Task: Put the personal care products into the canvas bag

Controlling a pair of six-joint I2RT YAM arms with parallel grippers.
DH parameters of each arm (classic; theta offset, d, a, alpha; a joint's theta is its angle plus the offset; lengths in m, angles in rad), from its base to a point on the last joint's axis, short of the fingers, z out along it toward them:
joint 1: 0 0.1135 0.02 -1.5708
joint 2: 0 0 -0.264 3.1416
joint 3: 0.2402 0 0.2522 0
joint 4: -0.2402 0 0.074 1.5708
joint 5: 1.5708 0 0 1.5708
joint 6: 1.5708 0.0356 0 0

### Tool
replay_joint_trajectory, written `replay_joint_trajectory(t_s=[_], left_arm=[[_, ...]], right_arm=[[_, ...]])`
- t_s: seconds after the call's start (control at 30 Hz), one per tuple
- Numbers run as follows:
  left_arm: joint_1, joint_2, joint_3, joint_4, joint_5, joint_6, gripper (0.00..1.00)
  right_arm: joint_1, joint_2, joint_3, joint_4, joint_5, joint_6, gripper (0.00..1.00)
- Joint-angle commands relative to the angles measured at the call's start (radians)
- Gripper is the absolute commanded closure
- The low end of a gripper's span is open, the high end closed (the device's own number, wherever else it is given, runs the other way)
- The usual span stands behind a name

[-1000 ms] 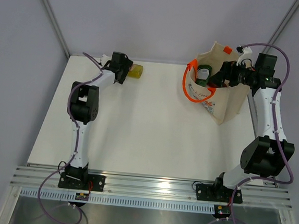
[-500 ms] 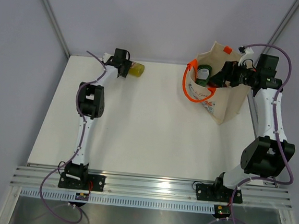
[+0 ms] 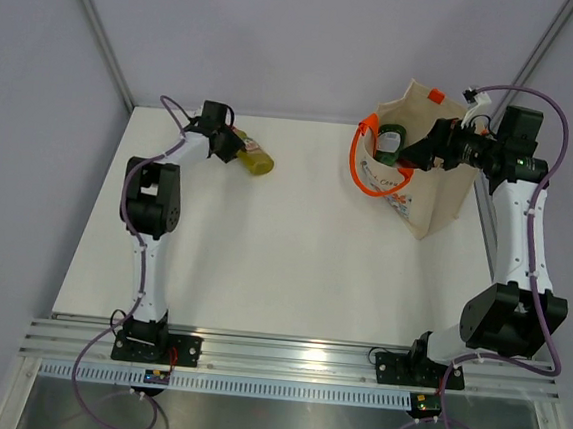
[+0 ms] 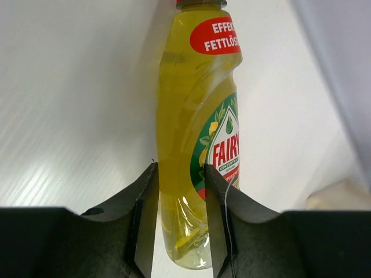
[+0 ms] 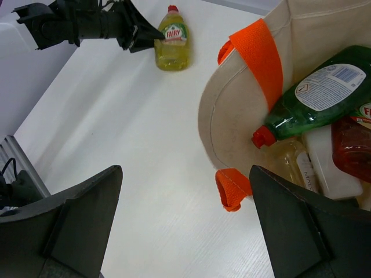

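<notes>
The yellow squeeze bottle [image 4: 197,139] lies on the white table at the back left [image 3: 255,158], red cap pointing away from the wrist. My left gripper [image 4: 178,220] is shut on its base end, a finger pressed on each side; it also shows in the top view [image 3: 232,148]. The canvas bag [image 3: 430,202] stands at the back right, mouth open. Inside it lie the green bottle [image 5: 324,92], the red bottle [image 5: 353,145], the flat white bottle [image 5: 327,168] and an amber bottle [image 5: 288,157]. My right gripper [image 5: 185,220] is open and empty above the bag's left rim [image 3: 413,155].
The bag's orange loop handle [image 3: 359,171] hangs over its left side, and an orange tab [image 5: 232,186] sticks out below the rim. The back wall runs just behind the yellow bottle. The rail with both arm bases [image 3: 284,360] runs along the near edge.
The left wrist has swung round and the yellow bottle has turned with it, shifting a little nearer and pointing lower right. The right arm has barely moved.
</notes>
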Motion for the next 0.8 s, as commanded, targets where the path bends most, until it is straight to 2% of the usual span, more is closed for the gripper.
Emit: replay_joint_trajectory(t_s=[0.0, 0.03, 0.13, 0.23, 0.4, 0.5, 0.6, 0.7, 0.73, 0.77], left_arm=[[-0.032, -0.123, -0.222, -0.199, 0.032, 0.258, 0.64], [-0.038, -0.158, -0.309, -0.199, 0.029, 0.275, 0.64], [-0.07, -0.285, -0.434, -0.213, 0.009, 0.364, 0.62], [-0.124, -0.353, -0.479, -0.294, -0.061, 0.462, 0.59], [-0.219, -0.356, -0.488, -0.368, -0.166, 0.577, 0.5], [-0.239, -0.356, -0.525, -0.348, -0.12, 0.559, 0.43], [-0.237, -0.445, -0.638, -0.233, -0.045, 0.491, 0.33], [-0.233, -0.583, -0.767, -0.083, 0.049, 0.422, 0.06], [-0.231, -0.645, -0.798, -0.002, 0.076, 0.392, 0.01], [-0.226, -0.672, -0.824, 0.04, 0.139, 0.375, 0.01]], right_arm=[[-0.004, -0.042, -0.019, 0.01, -0.064, 0.027, 0.01], [-0.004, -0.045, -0.02, 0.011, -0.08, 0.036, 0.01], [-0.002, -0.056, -0.033, 0.004, -0.12, 0.035, 0.01], [0.008, -0.065, -0.045, -0.034, -0.143, -0.006, 0.0], [0.085, -0.068, -0.086, -0.11, -0.122, -0.079, 0.01], [0.143, -0.071, -0.118, -0.125, -0.082, -0.1, 0.01], [0.201, -0.079, -0.141, -0.147, -0.055, -0.131, 0.0], [0.231, -0.085, -0.164, -0.171, -0.042, -0.166, 0.0], [0.238, -0.085, -0.171, -0.183, -0.033, -0.183, 0.0], [0.248, -0.085, -0.174, -0.202, -0.024, -0.212, 0.01]])
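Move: My left hand still pinches the yellow Fairy bottle near its waist, the bottle's middle about 3 cm to its right and 2 below. It is taken to the clear mid-table, some 19 cm back and 17 right of this hand; the canvas bag stands about 54 cm right and 9 back. From my high, empty right hand the bottle lies roughly 18 cm ahead, 42 left and 29 down, the bag about 9 ahead, 5 right and 18 down. I sweep the bottle back with my left hand, turning the wrist about 35 degrees clockwise and sinking a few centimetres; midway my fingers begin to open, ending wide and clear of the bottle as the hand finishes some 26 cm back. Meanwhile my open right hand leaves the bag, going left, back and down towards the bottle, roughly 13 cm in all, turning counter-clockwise. ##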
